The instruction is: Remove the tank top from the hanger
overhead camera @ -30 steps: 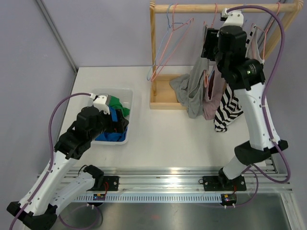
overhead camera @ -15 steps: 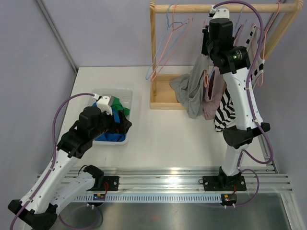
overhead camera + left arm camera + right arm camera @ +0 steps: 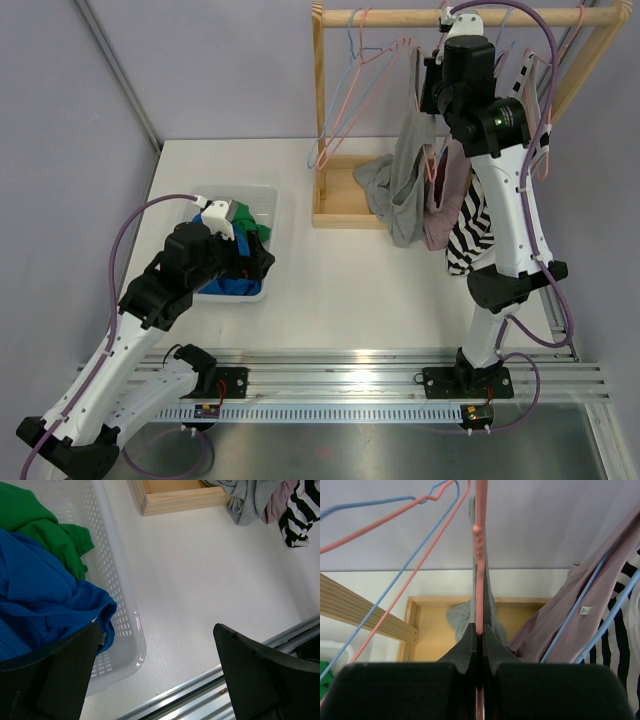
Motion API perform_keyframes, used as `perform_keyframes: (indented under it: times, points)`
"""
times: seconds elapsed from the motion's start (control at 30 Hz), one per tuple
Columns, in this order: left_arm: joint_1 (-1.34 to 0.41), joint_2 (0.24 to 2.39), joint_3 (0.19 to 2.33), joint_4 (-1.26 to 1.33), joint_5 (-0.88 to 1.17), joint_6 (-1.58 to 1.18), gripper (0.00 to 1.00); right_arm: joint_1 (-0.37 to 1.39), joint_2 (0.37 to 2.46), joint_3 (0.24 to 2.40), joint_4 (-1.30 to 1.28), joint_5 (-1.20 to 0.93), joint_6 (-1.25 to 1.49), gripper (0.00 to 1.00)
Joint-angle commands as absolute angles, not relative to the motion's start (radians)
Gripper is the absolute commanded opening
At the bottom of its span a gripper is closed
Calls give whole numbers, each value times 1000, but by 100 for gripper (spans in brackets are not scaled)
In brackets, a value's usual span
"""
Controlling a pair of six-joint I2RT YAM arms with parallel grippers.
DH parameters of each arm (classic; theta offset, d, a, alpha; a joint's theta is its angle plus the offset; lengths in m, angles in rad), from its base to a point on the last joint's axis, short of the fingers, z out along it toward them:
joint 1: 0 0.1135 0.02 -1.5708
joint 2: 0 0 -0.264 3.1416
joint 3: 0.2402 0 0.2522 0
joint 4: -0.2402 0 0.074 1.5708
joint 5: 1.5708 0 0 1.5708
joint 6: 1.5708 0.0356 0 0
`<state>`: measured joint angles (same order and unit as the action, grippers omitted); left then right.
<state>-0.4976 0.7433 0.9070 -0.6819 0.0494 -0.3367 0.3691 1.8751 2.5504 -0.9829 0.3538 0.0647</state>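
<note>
A grey tank top (image 3: pixel 405 185) hangs on a pink hanger (image 3: pixel 480 555) from the wooden rack rail (image 3: pixel 390 17). Its hem rests in the rack's base tray. My right gripper (image 3: pixel 479 630) is high at the rail and shut on the pink hanger's wire, with the grey tank top (image 3: pixel 487 607) just behind it. In the top view the right gripper (image 3: pixel 432 82) sits beside the tank top's strap. My left gripper (image 3: pixel 155 675) is open and empty, above the table next to the white basket (image 3: pixel 117 595).
A mauve top (image 3: pixel 447 195) and a striped top (image 3: pixel 478 235) hang right of the grey one. Empty pink and blue hangers (image 3: pixel 350 85) hang at the rack's left. The basket (image 3: pixel 262 195) holds blue (image 3: pixel 40 600) and green (image 3: pixel 45 525) clothes.
My right arm swung left and up along the rail, from the rack's right side to the pink hanger. The tank top's strap now stands higher. The left arm shifted slightly.
</note>
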Motion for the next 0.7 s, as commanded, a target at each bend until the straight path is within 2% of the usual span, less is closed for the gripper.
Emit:
perform_keyframes:
  times: [0.0,0.1,0.3,0.43,0.67]
  points:
    - [-494,733,916,-630,63,-339,99,364,1758,2577,-879,305,86,0]
    - [-494,729,926,-624,74,-347,99,365,1729,2571,-885,267,97,0]
    - [-497,730,976,-626,86,-373,99,364,1594,2407,-890,167,126,0]
    - [-532,735,1018,-609,87,-388,99,365,1436,2211,-905,19,120,0]
    - [-704,804,1103,-535,-69,-410,99,365,1139,1841,-907,-228,155,0]
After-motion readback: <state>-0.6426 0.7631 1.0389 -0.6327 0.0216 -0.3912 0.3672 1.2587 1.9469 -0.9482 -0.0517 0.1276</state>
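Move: The right hand holds the neck of the pink hanger just under the wooden rail, which is roughly 9 cm above it and 3 cm ahead. The grey tank top hangs below, its middle about 22 cm down, 2 cm left and level fore-and-aft; the dusty-pink top is some 9 cm right of the hand at that same depth, and the empty hangers are about 16 cm left, level ahead and 3 cm lower. From the left hand, the grey top is about 25 cm ahead and 32 cm right, at roughly its height. Keeping its shut grip on the hanger neck, the right hand lifts over 5 cm while already drawing back to bring the hook off the rail, then pulls on back and sinks nearly to its starting height, some 16 cm back in all, with the wrist swinging about 20 degrees counter-clockwise and rolling its left side up a little. Meanwhile the left hand, fingers still wide open and empty, rises about 6 cm from beside the basket and then also drifts right towards the grey top, touching nothing. ##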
